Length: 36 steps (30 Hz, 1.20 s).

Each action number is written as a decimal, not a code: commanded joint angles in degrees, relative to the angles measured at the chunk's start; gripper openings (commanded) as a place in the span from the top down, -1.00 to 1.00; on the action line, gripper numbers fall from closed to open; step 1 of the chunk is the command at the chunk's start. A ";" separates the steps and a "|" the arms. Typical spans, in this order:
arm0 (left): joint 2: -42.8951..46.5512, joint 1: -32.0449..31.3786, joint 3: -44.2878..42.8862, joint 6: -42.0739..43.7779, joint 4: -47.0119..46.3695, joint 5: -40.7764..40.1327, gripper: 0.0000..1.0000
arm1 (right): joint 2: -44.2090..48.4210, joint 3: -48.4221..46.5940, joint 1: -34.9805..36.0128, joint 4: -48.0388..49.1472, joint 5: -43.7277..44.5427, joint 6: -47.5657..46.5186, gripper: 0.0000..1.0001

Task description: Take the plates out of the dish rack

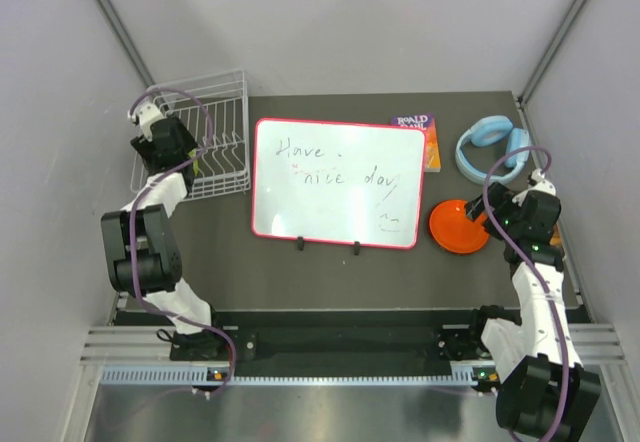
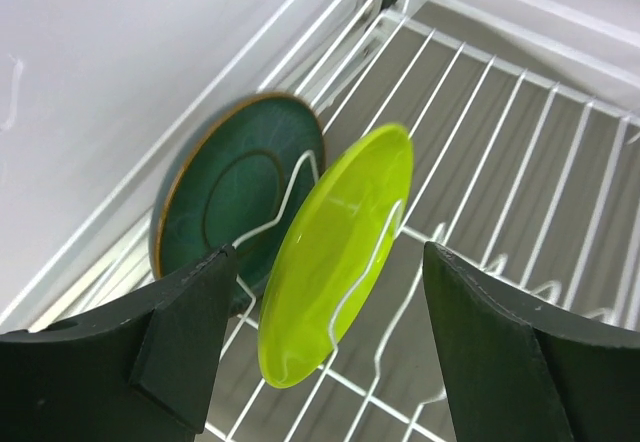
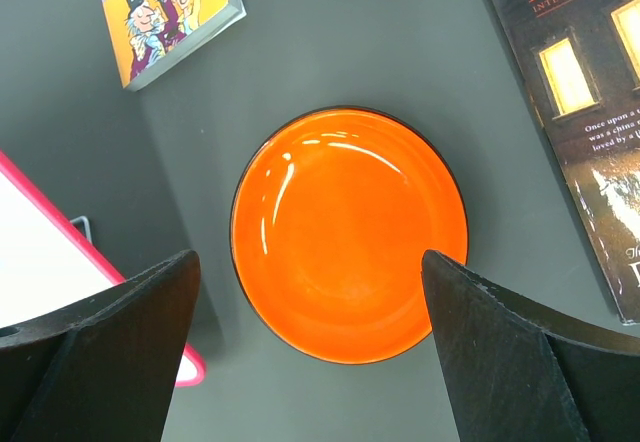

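The white wire dish rack (image 1: pixel 225 112) stands at the far left of the table. Two plates stand on edge in its slots: a lime-yellow plate (image 2: pixel 335 252) and, behind it by the rack's side wall, a dark teal plate (image 2: pixel 235 202) with a brown rim. My left gripper (image 2: pixel 328 254) is open inside the rack, one finger on either side of the lime-yellow plate, with gaps showing on both sides. An orange plate (image 3: pixel 350 232) lies flat on the table at the right (image 1: pixel 460 227). My right gripper (image 3: pixel 310 257) hangs open above it, holding nothing.
A pink-framed whiteboard (image 1: pixel 338 182) stands in the middle of the table. Light blue headphones (image 1: pixel 492 147) and a Roald Dahl book (image 1: pixel 428 134) lie at the back right. A dark book (image 3: pixel 590 112) lies right of the orange plate. Grey walls close in both sides.
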<state>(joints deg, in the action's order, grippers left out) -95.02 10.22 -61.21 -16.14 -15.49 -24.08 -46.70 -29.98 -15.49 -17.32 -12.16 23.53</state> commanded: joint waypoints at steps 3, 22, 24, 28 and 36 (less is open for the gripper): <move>-3.59 0.33 0.13 -0.03 -3.23 -2.12 -0.58 | -0.59 -0.35 0.46 2.73 -0.93 -0.85 -0.84; -4.21 0.33 2.06 -0.12 -4.38 -1.15 0.47 | -1.47 0.18 0.54 2.91 -1.46 -0.94 -0.84; -3.33 0.24 2.59 0.23 -4.73 -0.19 0.53 | -0.94 0.18 0.54 2.56 -1.63 -0.94 -0.84; -1.32 -0.20 1.89 3.21 -2.10 2.54 0.91 | 0.03 0.18 0.54 1.94 -1.81 -0.94 -0.84; 3.00 -4.49 3.73 9.89 -4.81 -4.90 1.00 | 1.87 -0.61 0.81 0.19 -2.34 -0.94 -0.84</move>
<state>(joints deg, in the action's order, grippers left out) -96.62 9.39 -57.56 -8.75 -16.10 -23.35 -46.59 -29.95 -15.46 -16.62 -13.67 23.51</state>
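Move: The lime plate stands on edge in the dish rack, with its middle about 10 cm below my left hand, some 4 cm ahead and 1 cm to the left, so its near upper rim is almost under my open fingers. The dark green plate is about 6 cm to the left of the lime one and 2 cm nearer; the rack's middle lies 3 cm to the right of the lime one and 4 cm beyond. From my right hand the lime plate is some 80 cm left, 20 cm ahead and slightly lower. I sink my left hand about 5.5 cm, nearly straight down, with the wide-open fingers either side of the lime plate's near rim and the wrist tipping nearly 10 degrees downward. Near the bottom I close them and pinch the rim, then start back up by some 2 cm, easing slightly back and to the right. ##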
